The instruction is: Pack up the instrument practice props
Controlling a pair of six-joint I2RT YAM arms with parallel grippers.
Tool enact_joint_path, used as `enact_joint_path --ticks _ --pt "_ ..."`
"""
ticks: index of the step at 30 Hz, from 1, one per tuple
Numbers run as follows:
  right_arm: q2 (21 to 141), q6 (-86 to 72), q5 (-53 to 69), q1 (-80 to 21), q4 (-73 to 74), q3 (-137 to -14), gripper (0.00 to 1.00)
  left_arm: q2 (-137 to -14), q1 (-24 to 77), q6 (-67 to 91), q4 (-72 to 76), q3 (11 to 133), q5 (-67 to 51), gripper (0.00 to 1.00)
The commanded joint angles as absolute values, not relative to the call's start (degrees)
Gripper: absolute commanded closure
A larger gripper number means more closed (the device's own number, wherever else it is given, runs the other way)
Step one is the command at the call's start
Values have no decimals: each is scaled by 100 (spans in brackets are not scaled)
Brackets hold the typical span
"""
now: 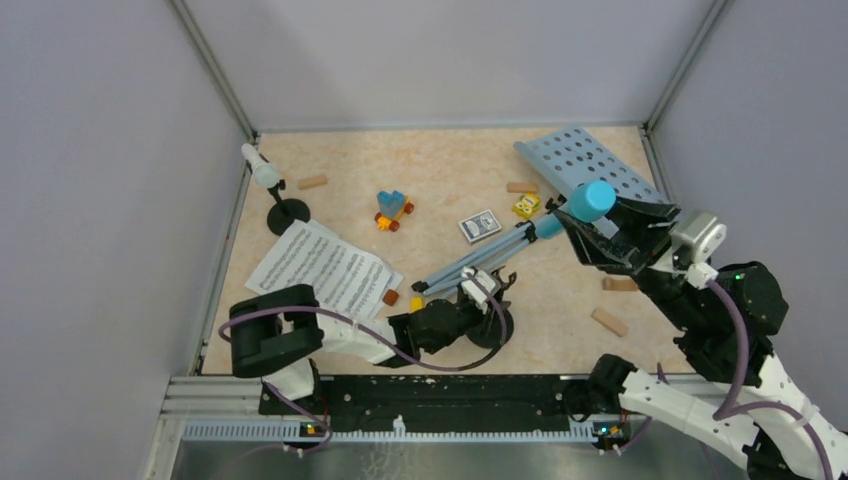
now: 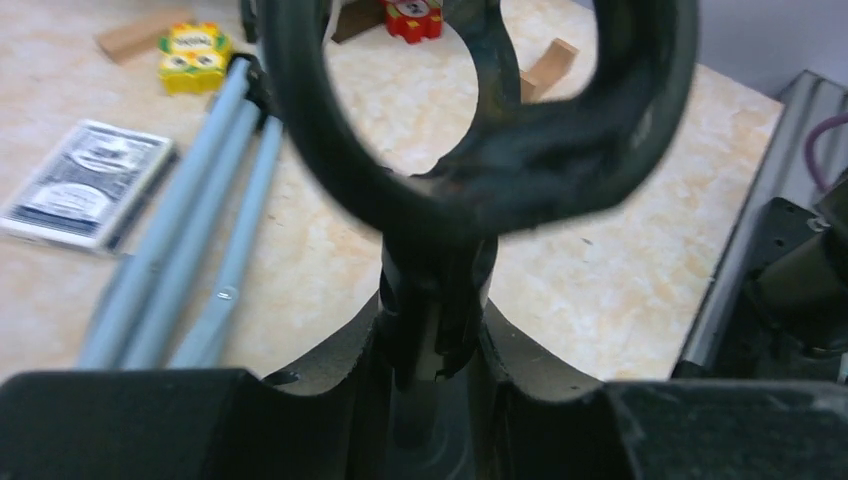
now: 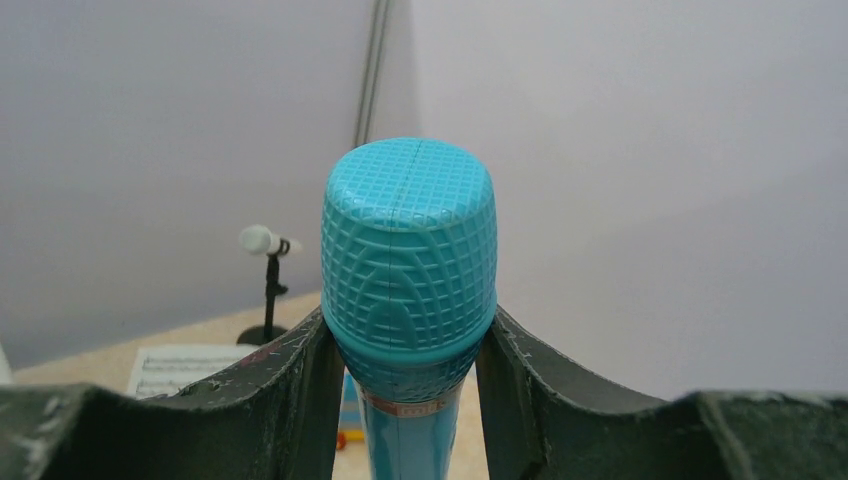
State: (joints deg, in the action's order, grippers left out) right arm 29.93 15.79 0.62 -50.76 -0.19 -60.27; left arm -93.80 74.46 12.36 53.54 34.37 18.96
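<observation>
My right gripper (image 1: 583,222) (image 3: 410,360) is shut on the blue toy microphone (image 1: 592,199) (image 3: 410,250), held up off the table with its head pointing away from the jaws. My left gripper (image 1: 478,292) (image 2: 437,340) is shut on the stem of a black round-based holder (image 1: 492,326) (image 2: 440,280); the holder's open clip ring fills the top of the left wrist view. The white microphone (image 1: 262,168) (image 3: 258,240) sits in the other black holder (image 1: 288,212) at far left. Sheet-music pages (image 1: 322,265) lie at near left. The light-blue music rack (image 1: 585,160) lies tipped over, its tripod legs (image 1: 475,260) (image 2: 180,270) reaching toward my left gripper.
A card deck (image 1: 480,225) (image 2: 85,185), a yellow toy (image 1: 526,206) (image 2: 193,57) and a blue-and-orange toy car (image 1: 393,210) lie mid-table. Wooden blocks (image 1: 312,182) (image 1: 610,321) are scattered about. Grey walls enclose the table on three sides.
</observation>
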Motion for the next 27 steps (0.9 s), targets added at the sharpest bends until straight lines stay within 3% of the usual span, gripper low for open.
enact_joint_path --ticks 1,6,12,19,27 --pt "2610 1130 -673 -5103 624 -5569 100 -8448 7221 142 5304 3968 2242 100" --pt "2252 883 -825 -5098 721 -5036 100 -8054 5971 426 5012 4583 1096 100" --pt "2179 835 -943 -5100 805 -4624 100 -8738 4746 45 4883 5667 427 100" --pt "2303 699 -1182 -5102 900 -4219 100 -10487 3651 232 4965 7593 -449 100" --pt "2372 511 -1206 -5098 705 -3701 100 -12770 3136 309 5038 9807 -888 100"
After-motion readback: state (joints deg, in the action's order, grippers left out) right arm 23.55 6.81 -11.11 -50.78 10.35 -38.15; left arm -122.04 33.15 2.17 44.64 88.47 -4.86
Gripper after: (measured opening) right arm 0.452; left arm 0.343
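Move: From the left hand, which holds the microphone stand, the open far part of the table is roughly 45 cm ahead, 5 cm left and 10 cm down; a tan block lies level with that spot, 16 cm to its right. The card pack is 30 cm ahead and 2 cm left of the hand, the folded tripod's middle 21 cm ahead and 1 cm left. The right hand, with the microphone, has bare table about 45 cm below, 8 cm ahead and 3 cm left; the tripod's middle is 24 cm ahead and 11 cm left. Lifting the black stand by its pole, the left hand rises about 18 cm, then sinks some 5 cm while carrying it roughly 37 cm forward over the tripod, drifting left and turning 18 degrees counter-clockwise with its fingers tipping up. The right hand keeps hold of the blue microphone and lowers it 20 cm, easing 5 cm forward, fingers tipping down about 25 degrees. ##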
